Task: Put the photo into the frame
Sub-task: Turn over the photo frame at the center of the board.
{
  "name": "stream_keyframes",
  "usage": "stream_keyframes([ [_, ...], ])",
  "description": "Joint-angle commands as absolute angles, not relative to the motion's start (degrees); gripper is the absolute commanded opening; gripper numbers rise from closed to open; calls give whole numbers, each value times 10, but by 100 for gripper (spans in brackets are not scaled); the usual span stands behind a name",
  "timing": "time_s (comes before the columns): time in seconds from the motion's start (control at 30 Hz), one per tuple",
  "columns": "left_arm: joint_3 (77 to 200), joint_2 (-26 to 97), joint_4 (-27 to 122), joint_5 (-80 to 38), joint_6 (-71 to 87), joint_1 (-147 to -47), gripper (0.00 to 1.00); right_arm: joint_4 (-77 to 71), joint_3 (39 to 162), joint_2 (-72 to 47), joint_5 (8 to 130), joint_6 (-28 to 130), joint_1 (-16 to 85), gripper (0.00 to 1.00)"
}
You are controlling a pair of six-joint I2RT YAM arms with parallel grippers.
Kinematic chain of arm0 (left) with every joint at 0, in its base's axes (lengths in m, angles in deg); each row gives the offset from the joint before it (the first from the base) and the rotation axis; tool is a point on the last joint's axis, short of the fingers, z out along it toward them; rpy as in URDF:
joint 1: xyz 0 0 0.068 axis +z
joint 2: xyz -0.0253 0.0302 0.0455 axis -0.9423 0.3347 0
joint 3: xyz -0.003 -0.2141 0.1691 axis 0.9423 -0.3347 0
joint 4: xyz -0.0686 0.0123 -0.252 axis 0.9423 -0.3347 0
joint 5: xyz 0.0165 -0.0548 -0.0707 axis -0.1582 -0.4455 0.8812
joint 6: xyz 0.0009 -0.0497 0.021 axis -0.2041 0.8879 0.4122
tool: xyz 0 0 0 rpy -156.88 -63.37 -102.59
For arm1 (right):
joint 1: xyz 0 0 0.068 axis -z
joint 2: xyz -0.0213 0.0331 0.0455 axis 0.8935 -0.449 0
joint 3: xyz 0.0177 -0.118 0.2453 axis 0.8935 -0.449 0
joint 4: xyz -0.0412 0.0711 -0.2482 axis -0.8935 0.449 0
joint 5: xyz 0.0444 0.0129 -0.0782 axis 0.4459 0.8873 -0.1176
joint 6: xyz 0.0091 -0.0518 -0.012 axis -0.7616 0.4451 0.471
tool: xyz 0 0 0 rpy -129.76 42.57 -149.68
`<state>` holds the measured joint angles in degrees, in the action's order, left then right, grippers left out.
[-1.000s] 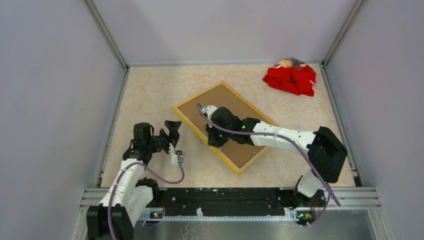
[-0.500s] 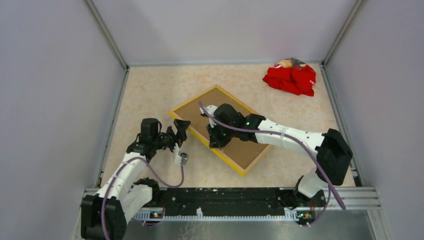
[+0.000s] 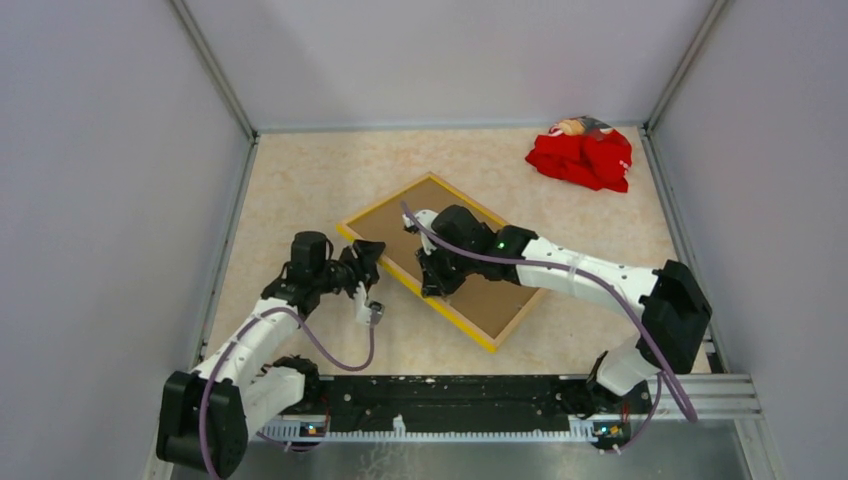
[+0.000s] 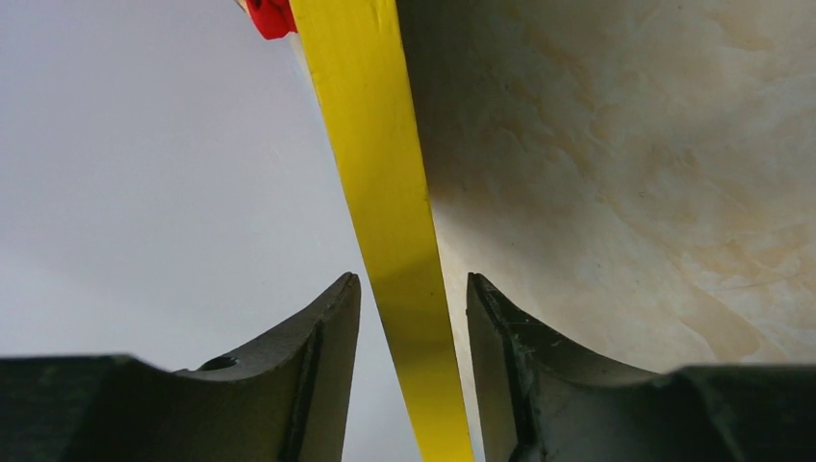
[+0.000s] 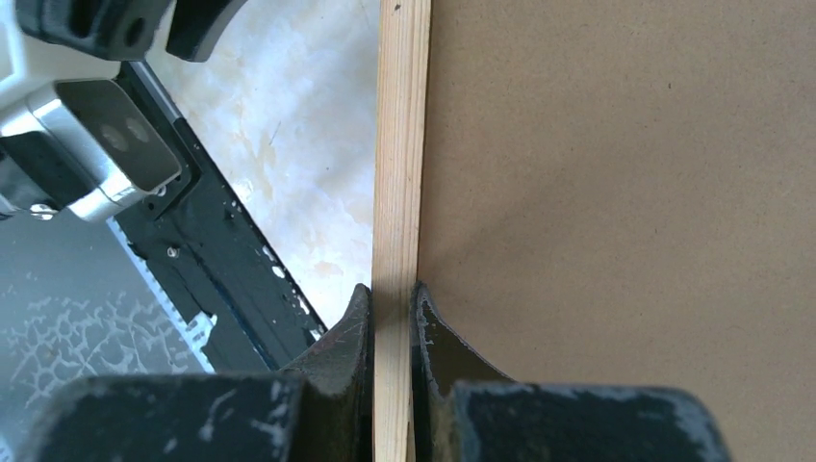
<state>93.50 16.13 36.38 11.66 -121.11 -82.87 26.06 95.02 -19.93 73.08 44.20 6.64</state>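
Observation:
The frame (image 3: 465, 327) is held in the air, back-up, near the table's middle, yellow rim around a brown backing board (image 3: 495, 295). My right gripper (image 3: 432, 285) is shut on its near-left rail; in the right wrist view the pale wood rail (image 5: 399, 144) is pinched between the right gripper's (image 5: 392, 308) jaws, with the board (image 5: 616, 192) beside it. My left gripper (image 3: 365, 258) is at the frame's left corner. In the left wrist view the yellow rail (image 4: 385, 173) runs between the left gripper's (image 4: 414, 289) open jaws, a small gap on each side. The photo is out of view.
A crumpled red cloth (image 3: 582, 155) lies at the far right corner, and its tip (image 4: 269, 14) shows in the left wrist view. Grey walls enclose the table on three sides. A black rail (image 3: 450, 395) with both arm bases runs along the near edge.
The right gripper has moved the frame a little to the left and turned it. The left gripper has moved right onto the frame's corner, and its jaws have narrowed around the yellow rail.

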Motion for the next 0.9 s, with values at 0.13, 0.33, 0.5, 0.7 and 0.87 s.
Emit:
stream_keyframes([
  [0.13, 958, 178, 417, 98, -1194, -853, 44, 250, 1013, -151, 735, 457, 69, 4],
  [0.33, 1012, 162, 373, 104, -1112, -859, 27, 250, 993, -83, 654, 540, 69, 55],
  [0.5, 1066, 148, 332, 116, -1026, -859, 20, 257, 959, -17, 577, 620, 53, 64],
  [0.7, 1112, 137, 274, 135, -987, -859, 20, 288, 929, 16, 498, 697, -29, 66],
  [0.87, 1135, 130, 256, 145, -957, -859, 22, 302, 925, 33, 473, 722, -76, 67],
])
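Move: The photo frame's raised near-left rim stands between the left hand's open fingers and is already held by the right. From the left hand, the frame's left corner lies some 8 cm left and 4 cm ahead; the backing board's middle is about 13 cm right, 2 cm back and 4 cm lower. From the right hand, the frame's near corner lies roughly 13 cm right and 12 cm back. Left fingers pinch the rim and lift it about 6 cm; right fingers let go, rising roughly 11 cm clear. ##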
